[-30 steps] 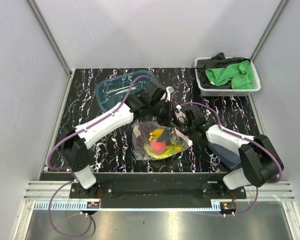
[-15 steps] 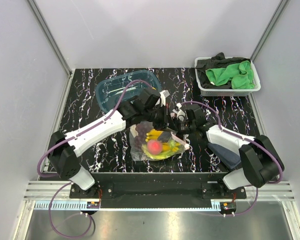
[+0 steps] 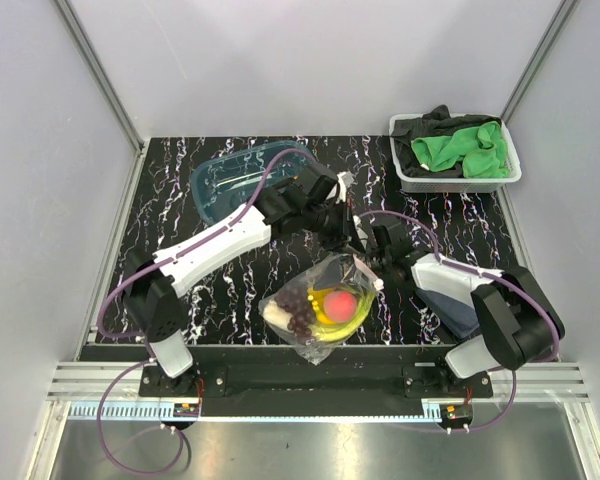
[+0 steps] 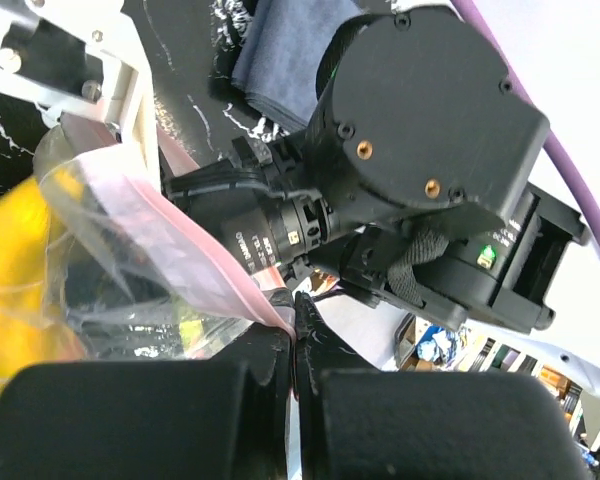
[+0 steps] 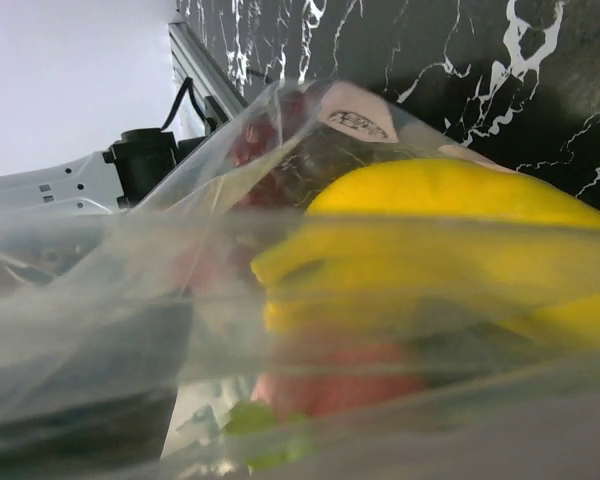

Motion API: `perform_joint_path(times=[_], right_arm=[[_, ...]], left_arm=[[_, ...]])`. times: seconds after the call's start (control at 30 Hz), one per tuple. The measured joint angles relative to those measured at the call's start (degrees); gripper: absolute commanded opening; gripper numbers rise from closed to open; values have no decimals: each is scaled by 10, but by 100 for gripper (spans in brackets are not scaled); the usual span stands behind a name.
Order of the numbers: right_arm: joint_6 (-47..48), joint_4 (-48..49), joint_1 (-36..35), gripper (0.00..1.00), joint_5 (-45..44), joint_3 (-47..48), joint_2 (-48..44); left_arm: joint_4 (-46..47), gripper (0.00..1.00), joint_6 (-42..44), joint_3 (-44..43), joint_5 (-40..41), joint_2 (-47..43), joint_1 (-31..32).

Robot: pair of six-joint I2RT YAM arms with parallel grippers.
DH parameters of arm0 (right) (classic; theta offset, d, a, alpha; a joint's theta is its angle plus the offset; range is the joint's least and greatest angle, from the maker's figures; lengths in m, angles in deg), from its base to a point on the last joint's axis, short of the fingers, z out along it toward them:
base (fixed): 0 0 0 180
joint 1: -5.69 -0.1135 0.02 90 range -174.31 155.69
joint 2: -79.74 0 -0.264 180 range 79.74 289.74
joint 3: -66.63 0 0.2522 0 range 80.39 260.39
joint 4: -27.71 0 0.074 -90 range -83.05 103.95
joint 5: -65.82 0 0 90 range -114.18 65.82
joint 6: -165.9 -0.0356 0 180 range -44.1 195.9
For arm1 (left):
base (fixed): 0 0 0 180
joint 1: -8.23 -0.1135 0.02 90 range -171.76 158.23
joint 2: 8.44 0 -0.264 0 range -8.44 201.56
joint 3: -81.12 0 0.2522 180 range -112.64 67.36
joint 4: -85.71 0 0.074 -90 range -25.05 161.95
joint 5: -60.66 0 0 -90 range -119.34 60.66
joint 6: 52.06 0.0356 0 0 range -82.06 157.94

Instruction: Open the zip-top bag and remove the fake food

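The zip-top bag (image 3: 318, 305) hangs slanted over the table's near middle, clear and crinkly. The fake food sits low inside it: a red peach (image 3: 342, 303), yellow bananas (image 3: 330, 322), dark grapes (image 3: 298, 305) and a white leek (image 3: 276, 316). My left gripper (image 3: 346, 235) holds the bag's upper end. In the left wrist view that gripper (image 4: 296, 330) is shut on the pink zip strip (image 4: 195, 255). My right gripper (image 3: 372, 258) is right beside the bag's top edge. The right wrist view is filled with plastic, bananas (image 5: 430, 240) and peach (image 5: 340, 385); its fingers are hidden.
A blue-tinted clear tray (image 3: 230, 180) lies at the back left, behind the left arm. A white basket (image 3: 410, 178) with green and black cloths (image 3: 470, 150) stands at the back right. A dark blue cloth (image 3: 448, 302) lies under the right arm.
The bag is still held by its zip end and its body has swung toward the near edge, the food sliding low. The left gripper stayed nearly in place.
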Motion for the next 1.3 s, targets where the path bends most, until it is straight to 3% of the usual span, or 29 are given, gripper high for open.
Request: perform_joint_path(times=[0.33,0.5,0.7,0.87,1.1,1.23,1.3], right_arm=[[31,-25,-11,100,-16,-13,7],[83,-92,-12,100,-33,-6,-1],[116,-120,-16,100,-25,28,12],[119,-132,-16,100,-16,52,25],[98,-128,-13,100,-21,67,28],[86,-120,-13,98,-27,68,35],[83,-114,-13,93,-28,68,41]], left_arm=[[-11,0,28,17,10,10,2],[-22,0,56,86,26,-37,-1],[-30,0,89,96,31,-76,-21],[-89,0,116,48,39,-59,-41],[-189,0,159,-104,68,26,-42],[-206,0,169,-126,75,45,-43],[-207,0,170,-125,78,45,-43]])
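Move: The red apple in the bag lies roughly 7 cm back, 4 cm left and 4 cm below my wide-open right hand. The bananas are just beyond it, about 7 cm left and 8 cm back of that hand. The grapes are some 13 cm left, 8 cm back and about 5 cm below the same hand. From my left hand, which already pinches the pink zip rim, the apple is about 12 cm back, 4 cm left and 16 cm below. Still pinching the rim, my left hand dips about 4 cm, swings left and then forward as it comes most of the way back up. It ends some 5 cm left and 3 cm forward, its left side tilted up roughly 15 degrees. My right hand, spread wide inside the bag mouth, sinks and draws back a few centimetres, then eases forward and partly up. ##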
